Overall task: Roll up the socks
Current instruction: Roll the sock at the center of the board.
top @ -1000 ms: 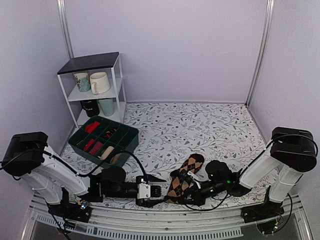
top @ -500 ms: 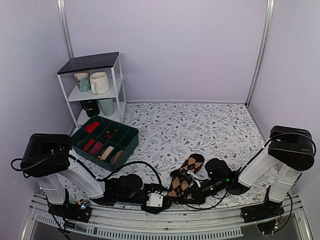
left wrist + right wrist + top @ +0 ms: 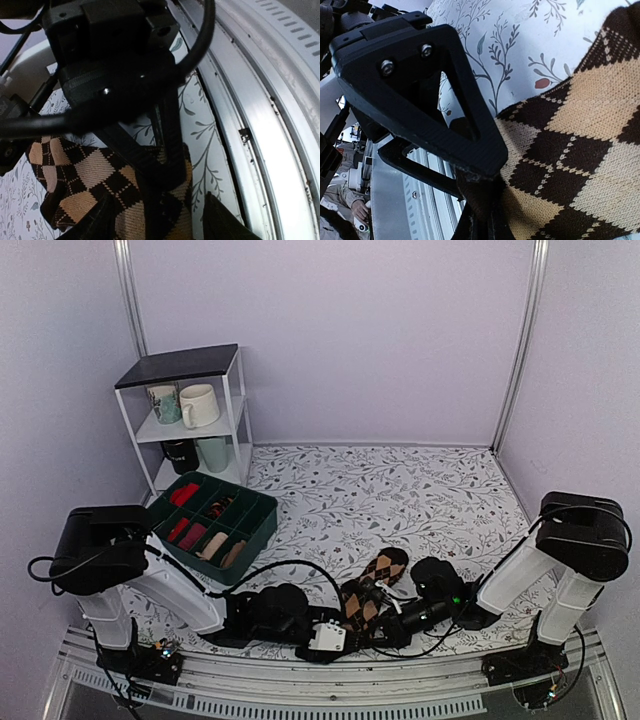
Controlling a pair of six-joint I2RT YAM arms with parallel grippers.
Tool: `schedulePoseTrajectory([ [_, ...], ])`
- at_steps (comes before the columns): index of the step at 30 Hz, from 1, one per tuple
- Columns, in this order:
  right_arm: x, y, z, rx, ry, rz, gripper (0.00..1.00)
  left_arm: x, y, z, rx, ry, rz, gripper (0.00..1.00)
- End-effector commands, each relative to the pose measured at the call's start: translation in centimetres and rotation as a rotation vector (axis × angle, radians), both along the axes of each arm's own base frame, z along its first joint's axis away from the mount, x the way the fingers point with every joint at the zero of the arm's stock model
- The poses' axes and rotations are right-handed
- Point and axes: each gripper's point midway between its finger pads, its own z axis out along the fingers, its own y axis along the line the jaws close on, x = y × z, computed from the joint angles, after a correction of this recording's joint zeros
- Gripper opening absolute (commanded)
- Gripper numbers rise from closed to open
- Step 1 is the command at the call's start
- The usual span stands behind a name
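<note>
The socks [image 3: 374, 588], dark brown with tan argyle diamonds, lie flat near the table's front edge. My right gripper [image 3: 380, 624] is shut on their near end, and the right wrist view shows the dark fabric edge [image 3: 485, 200] pinched between the right gripper [image 3: 482, 187] fingers. My left gripper [image 3: 346, 630] has come in low from the left. In the left wrist view it [image 3: 160, 222] stands open, its two fingers on either side of the socks [image 3: 75, 170] at the corner where the right arm's fingers [image 3: 167, 150] hold them.
A green divided tray [image 3: 262, 508] with red, beige and pink rolls sits at the left. Behind it stands a white shelf [image 3: 182, 366] with mugs. A metal rail [image 3: 400, 682] runs along the near edge, close beside both grippers [image 3: 265, 110].
My left arm has swung right along the front edge until its gripper reached the socks' near end, and its jaws have narrowed a little. The right gripper and the socks have stayed put.
</note>
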Motion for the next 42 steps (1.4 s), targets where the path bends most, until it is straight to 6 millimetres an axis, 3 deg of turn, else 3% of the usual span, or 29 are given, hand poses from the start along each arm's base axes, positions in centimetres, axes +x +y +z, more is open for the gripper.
schedulePoseTrajectory([
  [1, -0.8, -2.9, -3.8, -0.166, 0.097, -0.064, 0.00, -0.5, 1.1, -2.3, 0.093, 0.037, 0.008, 0.60],
  [10, -0.6, -3.8, -3.9, -0.175, 0.132, -0.135, 0.00, 0.2, 1.7, -3.2, 0.119, 0.067, 0.078, 0.60],
  [16, -0.8, -4.1, -4.2, -0.190, 0.173, -0.161, 0.00, 1.6, 2.1, 0.5, -0.022, 0.000, 0.157, 0.60],
  [18, -0.9, -4.2, -4.2, -0.194, 0.188, -0.168, 0.00, 1.6, 2.2, 1.8, -0.068, -0.013, 0.153, 0.59],
  [21, -0.9, -4.4, -4.2, -0.198, 0.200, -0.181, 0.00, 0.9, 2.1, 2.3, -0.077, -0.012, 0.117, 0.52],
  [34, -1.0, -4.6, -4.3, -0.203, 0.221, -0.195, 0.00, -1.0, 0.1, 0.9, -0.042, 0.001, 0.018, 0.45],
  [42, -1.1, -4.7, -4.3, -0.202, 0.219, -0.194, 0.00, -0.7, 0.4, -1.3, 0.018, 0.046, 0.051, 0.38],
])
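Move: Between the two grippers lies the sock's rolled near end: its middle is about 2 cm to the left hand's right and 1 cm below, straddled by that hand's half-open fingers. From the right hand, which already pinches this end, its middle is some 2 cm to the left and 1 cm lower. The toe lies roughly 15 cm ahead and 7 cm right of the left hand; the table's near edge runs level sideways, about 4 cm behind it. Keeping its shut pinch on the sock's near end, the right hand rolls about 10 degrees around its fingers, top side forward, and draws about 1 cm right. The left hand shifts forward and some 3 cm left with a slight lift and counter-clockwise turn, then comes back, right and down almost to its start, its fingers narrowing around the rolled end without shutting. ##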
